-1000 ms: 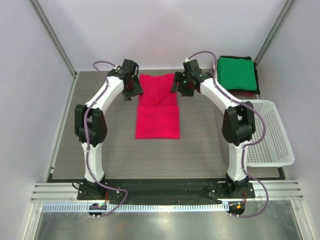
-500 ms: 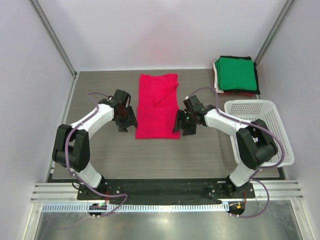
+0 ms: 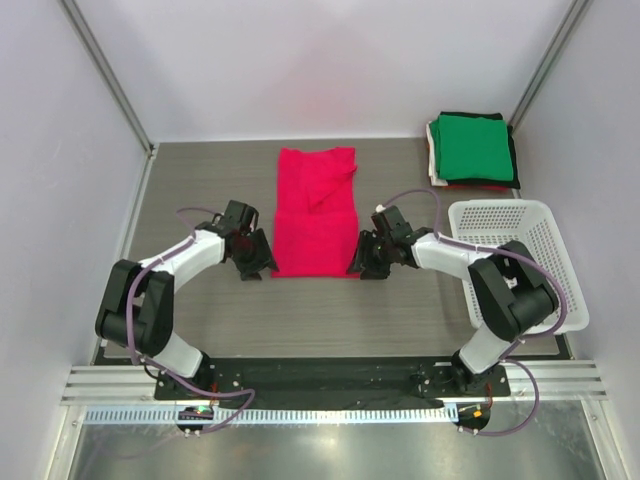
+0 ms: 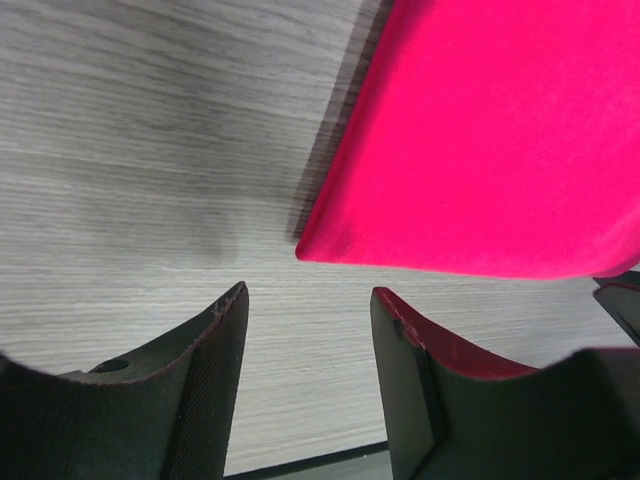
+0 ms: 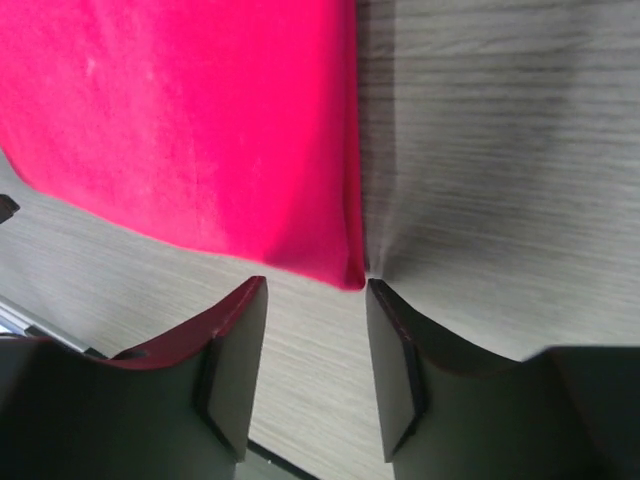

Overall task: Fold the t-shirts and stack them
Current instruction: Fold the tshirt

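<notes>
A bright red-pink t-shirt [image 3: 316,212] lies flat as a long strip in the middle of the table, with a small fold near its far end. My left gripper [image 3: 262,266] sits low beside its near left corner [image 4: 305,248], jaws open and empty, the corner just ahead of the fingertips. My right gripper [image 3: 363,264] is at the near right corner [image 5: 350,275], open, with bare table between its fingers. A stack of folded t-shirts [image 3: 472,148] with a green one on top lies at the far right.
A white mesh basket [image 3: 520,262] stands at the right edge, close to the right arm's elbow. Grey wood-grain table [image 3: 200,180] spreads to the left of the shirt. Walls enclose the table on three sides.
Both grippers came back from the shirt's far end to its near corners and dropped low to the table. The right jaws have narrowed. The shirt lies as before.
</notes>
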Robot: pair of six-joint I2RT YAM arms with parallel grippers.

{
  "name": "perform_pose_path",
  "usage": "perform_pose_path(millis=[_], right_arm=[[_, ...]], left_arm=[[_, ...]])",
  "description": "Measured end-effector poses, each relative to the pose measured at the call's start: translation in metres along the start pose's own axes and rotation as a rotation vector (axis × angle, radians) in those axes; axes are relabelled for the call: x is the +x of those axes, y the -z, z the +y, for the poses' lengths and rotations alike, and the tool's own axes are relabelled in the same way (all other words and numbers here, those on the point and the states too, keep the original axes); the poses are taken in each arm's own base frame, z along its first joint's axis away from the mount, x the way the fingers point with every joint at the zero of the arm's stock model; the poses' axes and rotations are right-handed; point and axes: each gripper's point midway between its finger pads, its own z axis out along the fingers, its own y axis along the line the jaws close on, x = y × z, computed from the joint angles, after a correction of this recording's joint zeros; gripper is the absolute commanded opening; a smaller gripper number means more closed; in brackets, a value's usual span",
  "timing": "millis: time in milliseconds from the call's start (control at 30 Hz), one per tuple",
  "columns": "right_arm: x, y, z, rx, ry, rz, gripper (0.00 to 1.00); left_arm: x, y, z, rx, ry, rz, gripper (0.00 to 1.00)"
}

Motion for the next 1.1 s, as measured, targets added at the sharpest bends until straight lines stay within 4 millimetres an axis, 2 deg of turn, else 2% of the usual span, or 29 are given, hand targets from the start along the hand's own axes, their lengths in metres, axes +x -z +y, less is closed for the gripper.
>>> perform_pose_path(millis=[167,433,667,800,1033,1100], right_arm=[[0.000,-0.008,-0.003,0.004,-0.003,0.002,0.39],[-0.001,-0.010,-0.005,-0.007,-0.003,-0.004,0.32],[-0.001,-0.011,-0.006,-0.011,-0.006,-0.004,0.30],[-0.001,-0.012,-0.006,-0.017,-0.007,-0.001,0.27],[-0.001,-0.013,-0.007,-0.023,-0.009,0.004,0.18],[-0.001,-0.014,-0.007,-0.024,-0.009,0.004,0.16]], left_arm=[[-0.003,-0.004,-0.002,0.018,0.001,-0.019,0.50],[0.004,-0.016,0.007,0.007,0.009,-0.007,0.45],[0.003,-0.019,0.005,0.021,0.024,-0.019,0.43],[0.001,-0.021,0.003,0.030,0.025,-0.030,0.36],[0.000,-0.025,0.002,0.046,0.041,-0.044,0.15],[-0.001,-0.026,0.002,0.046,0.047,-0.046,0.06]])
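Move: Just below the fingers of each hand lies its own near corner of the folded red t-shirt: the left corner about 3 cm below the left hand, 1 cm ahead and 1 cm to its right, the right one 2 cm under the right hand and about 1 cm ahead. The t-shirt's far part is centred some 27 cm ahead of the right hand and 13 cm to its left; the white basket sits roughly 37 cm to its right and 2 cm ahead. Sinking almost straight down onto the t-shirt's two near corners, the left hand by about 2.5 cm with a slight creep forward, the right by about 1.5 cm, both hands close their half-open fingers nearly shut. Each comes to pinch its corner between the fingertips; the wrists hardly turn, and neither hand lifts yet. ##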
